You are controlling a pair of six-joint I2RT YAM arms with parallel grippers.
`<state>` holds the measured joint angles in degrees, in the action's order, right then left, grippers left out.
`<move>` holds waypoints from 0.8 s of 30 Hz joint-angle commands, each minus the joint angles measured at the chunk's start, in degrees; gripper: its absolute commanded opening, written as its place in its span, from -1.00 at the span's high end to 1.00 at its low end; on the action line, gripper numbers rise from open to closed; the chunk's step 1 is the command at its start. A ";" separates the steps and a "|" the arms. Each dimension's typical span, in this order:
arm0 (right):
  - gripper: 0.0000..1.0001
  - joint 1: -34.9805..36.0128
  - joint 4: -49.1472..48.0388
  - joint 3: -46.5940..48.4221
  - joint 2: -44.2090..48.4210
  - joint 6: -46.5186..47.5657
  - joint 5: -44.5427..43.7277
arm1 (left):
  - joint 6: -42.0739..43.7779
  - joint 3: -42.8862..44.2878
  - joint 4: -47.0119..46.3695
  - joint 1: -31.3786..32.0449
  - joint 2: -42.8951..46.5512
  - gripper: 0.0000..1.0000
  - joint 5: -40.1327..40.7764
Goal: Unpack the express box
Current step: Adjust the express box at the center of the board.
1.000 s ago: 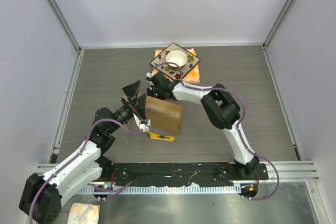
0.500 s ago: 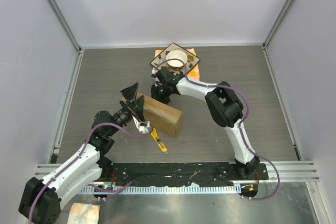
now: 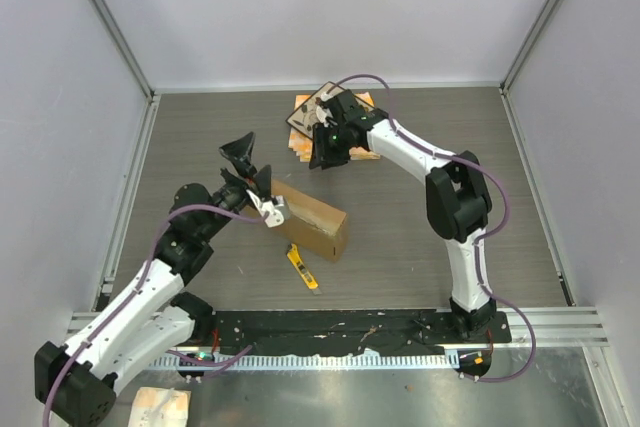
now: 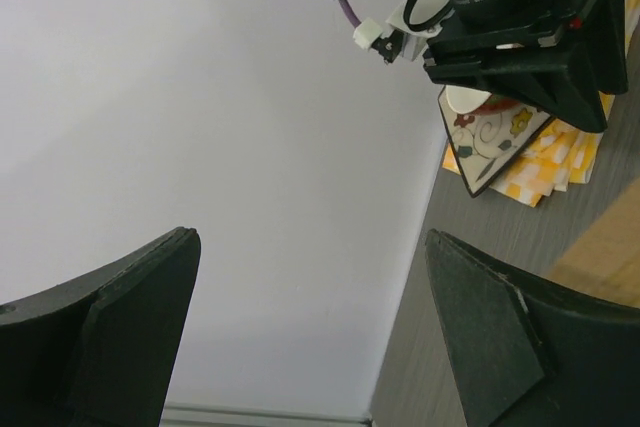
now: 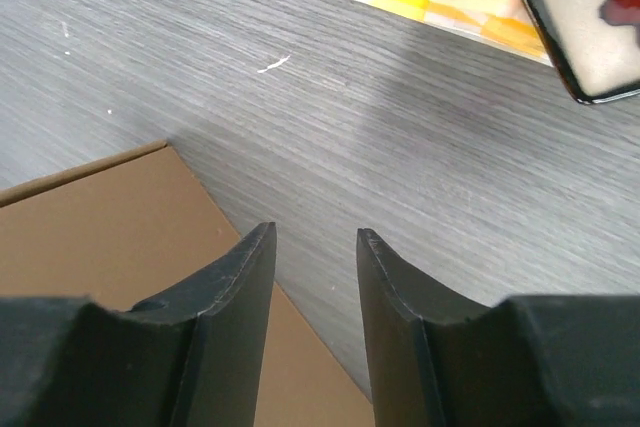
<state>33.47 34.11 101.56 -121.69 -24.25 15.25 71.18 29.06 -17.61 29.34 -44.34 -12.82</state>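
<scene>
The express box, plain brown cardboard, lies in the middle of the table; its corner shows in the right wrist view and its edge in the left wrist view. My left gripper hangs wide open just left of the box, tilted up toward the back wall, with nothing between its fingers. My right gripper hovers behind the box near the plate. It is open and empty, and its left finger is above the box's corner.
A yellow utility knife lies on the table in front of the box. Behind the box, an orange checked cloth carries a patterned square plate, largely covered by the right arm. Grey walls close off three sides.
My right gripper has opened, left the box's back edge and drawn back toward the plate. The left gripper shifted left and up. The knife turned in front of the box.
</scene>
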 commanded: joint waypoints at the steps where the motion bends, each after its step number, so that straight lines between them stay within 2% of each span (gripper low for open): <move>1: 0.11 -0.95 1.49 -0.82 8.83 1.83 -2.76 | -11.65 11.00 17.36 0.36 2.50 -0.99 4.12; 3: 0.09 -1.39 1.57 -2.41 13.20 2.71 -3.81 | -16.93 15.14 22.68 0.36 3.38 -0.99 4.21; 7: 0.12 -1.92 1.31 -8.55 23.14 4.38 -8.38 | -25.55 20.94 40.06 0.28 4.61 -1.00 2.80; 9: 0.16 -1.83 1.23 -10.93 27.62 4.91 -9.09 | -30.71 21.13 43.08 0.19 5.05 -0.99 3.50; 13: 0.33 1.49 -1.15 -20.41 42.98 6.66 -10.85 | -37.06 22.79 49.06 -0.77 5.40 -1.00 5.17; 16: 0.52 10.97 0.08 -24.02 49.06 9.04 -15.06 | -40.49 24.81 53.19 -1.57 4.44 -0.99 4.56; 17: 0.55 17.87 0.17 -24.91 50.05 8.96 -19.51 | -41.55 25.51 54.16 -1.66 3.83 -1.00 5.08; 19: 0.62 24.06 0.26 -27.97 52.85 6.60 -22.53 | -43.04 27.18 57.94 -1.83 1.80 -0.99 4.91; 20: 0.62 29.84 -0.61 -29.30 53.74 5.54 -26.11 | -43.31 27.37 58.82 -1.83 1.45 -0.99 4.73; 23: 0.61 39.10 -3.60 -34.66 56.11 0.28 -30.79 | -44.11 26.67 59.09 -1.92 2.23 -0.99 5.35; 24: 0.60 45.04 -5.00 -36.41 56.12 -0.87 -34.37 | -44.19 26.32 58.39 -1.92 3.19 -0.99 5.52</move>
<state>67.75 32.40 70.74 -67.07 -19.57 -6.63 30.72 54.00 37.91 27.77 -43.16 -8.14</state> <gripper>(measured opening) 0.194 0.996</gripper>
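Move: Upright on its long edge, the express box has its middle about 15 cm back and 7 cm left of the right gripper, at about its height. The yellow knife lies roughly 27 cm back and 5 cm left of that gripper, 9 cm below. The floral plate is some 18 cm ahead, 2 cm to the right and 8 cm lower. From the left gripper, the box's middle is about 5 cm back, 4 cm right and 19 cm below. Lift the right gripper from the far side of the express box, drifting a little right, then sweep it back across the box to the near side, about 25 cm back and 18 cm higher, narrowing its partly open fingers. Meanwhile bring the wide-open left gripper up briefly, then down and back leftward, tipping its fingers down by some 50 degrees towards the box. ##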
